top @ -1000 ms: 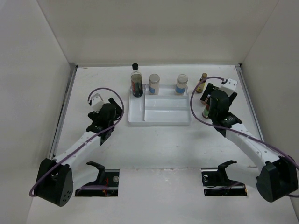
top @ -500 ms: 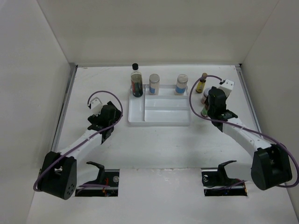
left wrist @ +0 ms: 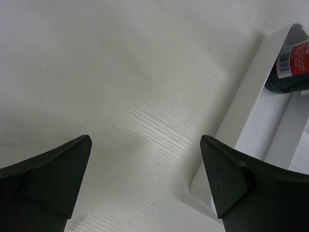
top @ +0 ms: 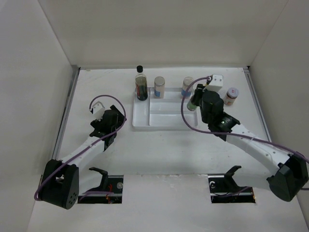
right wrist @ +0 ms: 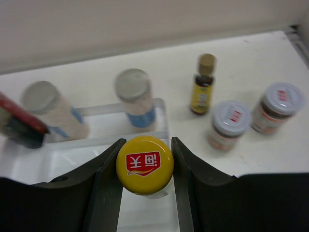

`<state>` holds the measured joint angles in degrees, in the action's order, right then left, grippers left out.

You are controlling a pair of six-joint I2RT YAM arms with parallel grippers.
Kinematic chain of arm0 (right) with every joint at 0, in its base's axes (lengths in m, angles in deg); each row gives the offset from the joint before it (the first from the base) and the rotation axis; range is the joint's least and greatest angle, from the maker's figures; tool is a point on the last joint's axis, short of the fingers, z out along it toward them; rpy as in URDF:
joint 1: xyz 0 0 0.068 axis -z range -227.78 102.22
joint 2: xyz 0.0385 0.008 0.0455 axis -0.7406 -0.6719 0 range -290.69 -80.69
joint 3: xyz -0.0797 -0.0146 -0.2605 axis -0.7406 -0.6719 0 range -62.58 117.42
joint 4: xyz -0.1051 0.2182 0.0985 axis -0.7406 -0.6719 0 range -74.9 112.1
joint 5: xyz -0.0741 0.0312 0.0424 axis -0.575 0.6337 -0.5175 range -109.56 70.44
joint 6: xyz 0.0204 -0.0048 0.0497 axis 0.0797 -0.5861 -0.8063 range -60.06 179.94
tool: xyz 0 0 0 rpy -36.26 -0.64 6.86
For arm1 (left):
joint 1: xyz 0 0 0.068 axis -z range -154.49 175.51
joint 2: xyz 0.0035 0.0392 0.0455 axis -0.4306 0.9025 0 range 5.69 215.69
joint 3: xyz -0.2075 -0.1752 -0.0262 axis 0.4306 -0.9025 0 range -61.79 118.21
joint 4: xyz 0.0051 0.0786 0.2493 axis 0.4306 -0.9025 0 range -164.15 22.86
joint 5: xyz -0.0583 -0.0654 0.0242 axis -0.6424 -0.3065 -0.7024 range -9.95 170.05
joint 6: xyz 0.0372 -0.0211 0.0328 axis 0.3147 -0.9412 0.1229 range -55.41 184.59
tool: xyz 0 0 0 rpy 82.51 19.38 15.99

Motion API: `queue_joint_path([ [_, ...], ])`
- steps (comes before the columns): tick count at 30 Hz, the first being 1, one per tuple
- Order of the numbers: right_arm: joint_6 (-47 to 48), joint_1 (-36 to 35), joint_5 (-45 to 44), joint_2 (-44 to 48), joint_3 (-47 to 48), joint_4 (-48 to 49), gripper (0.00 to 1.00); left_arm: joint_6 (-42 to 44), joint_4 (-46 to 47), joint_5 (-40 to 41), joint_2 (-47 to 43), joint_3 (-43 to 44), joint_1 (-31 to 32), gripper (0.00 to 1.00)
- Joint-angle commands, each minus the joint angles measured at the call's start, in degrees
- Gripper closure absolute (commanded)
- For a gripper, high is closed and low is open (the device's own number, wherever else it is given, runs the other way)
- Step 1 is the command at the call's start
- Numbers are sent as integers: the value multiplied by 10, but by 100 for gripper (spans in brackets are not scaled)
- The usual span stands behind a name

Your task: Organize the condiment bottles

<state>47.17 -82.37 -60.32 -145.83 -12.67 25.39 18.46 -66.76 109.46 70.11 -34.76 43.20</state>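
Observation:
My right gripper (right wrist: pixel 147 143) (top: pixel 194 102) is shut on the yellow-capped bottle (right wrist: pixel 144 164), held upright over the right end of the white tray (top: pixel 164 126). At the tray's back stand the dark black-capped bottle (top: pixel 141 87), a blue-labelled jar (top: pixel 159 87) and another blue-labelled jar (right wrist: pixel 135 99). Right of the tray, on the table, are the tiny yellow bottle (right wrist: pixel 203 84) and two red-labelled jars (right wrist: pixel 231 124) (right wrist: pixel 276 107). My left gripper (left wrist: pixel 145 183) (top: pixel 118 113) is open, low over bare table beside the tray's left rim (left wrist: pixel 246 121).
White walls close in the table at the back and on both sides. In the top view my right arm covers the tray's right edge and one red-labelled jar. Two dark stands sit at the near edge.
My right gripper has shut on the yellow-capped bottle and carried it left, from the table right of the tray to over the tray's right end. The left arm has barely moved.

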Motion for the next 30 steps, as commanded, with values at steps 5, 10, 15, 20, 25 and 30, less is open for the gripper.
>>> queue_joint_path([
  [5,-18,-59,98,-138,136,185,77,-5,27,-12,-4,-4,-7,0],
  [10,-20,-78,125,-248,221,204,77,-5,49,-32,-9,-17,-10,0],
  [15,-20,-83,138,-320,259,219,77,-5,64,-62,-12,-27,-29,0],
  [20,-14,-86,138,-357,271,235,76,-5,69,-66,-5,-28,-30,0],
  [25,5,-94,132,-375,271,241,74,-5,75,-70,0,-28,-30,0],
  [30,13,-102,132,-397,272,230,55,-5,81,-77,-4,-30,-31,0],
])
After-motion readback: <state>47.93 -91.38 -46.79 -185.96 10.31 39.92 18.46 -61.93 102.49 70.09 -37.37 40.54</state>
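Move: The held green bottle is over the tray's right edge. Its spot is the left end of the tray's middle row, about 21 cm to the right hand's left, 9 cm ahead and 24 below. The middle jar stands about 9 cm beyond that spot; the right jar is 18 cm ahead of the hand and 5 left, the soy bottle 17 ahead and 29 left. From the left hand the spot is roughly 10 cm ahead and 24 right, some 7 below. Keeping its pinch on the green bottle just under the yellow cap, the right hand sweeps it about 20 cm left and some 9 forward across the tray, past the near side of the right jar. It rises slightly at first, then sinks, slowing, towards the slot in front of the middle jar, while turning about 20 degrees counter-clockwise. ##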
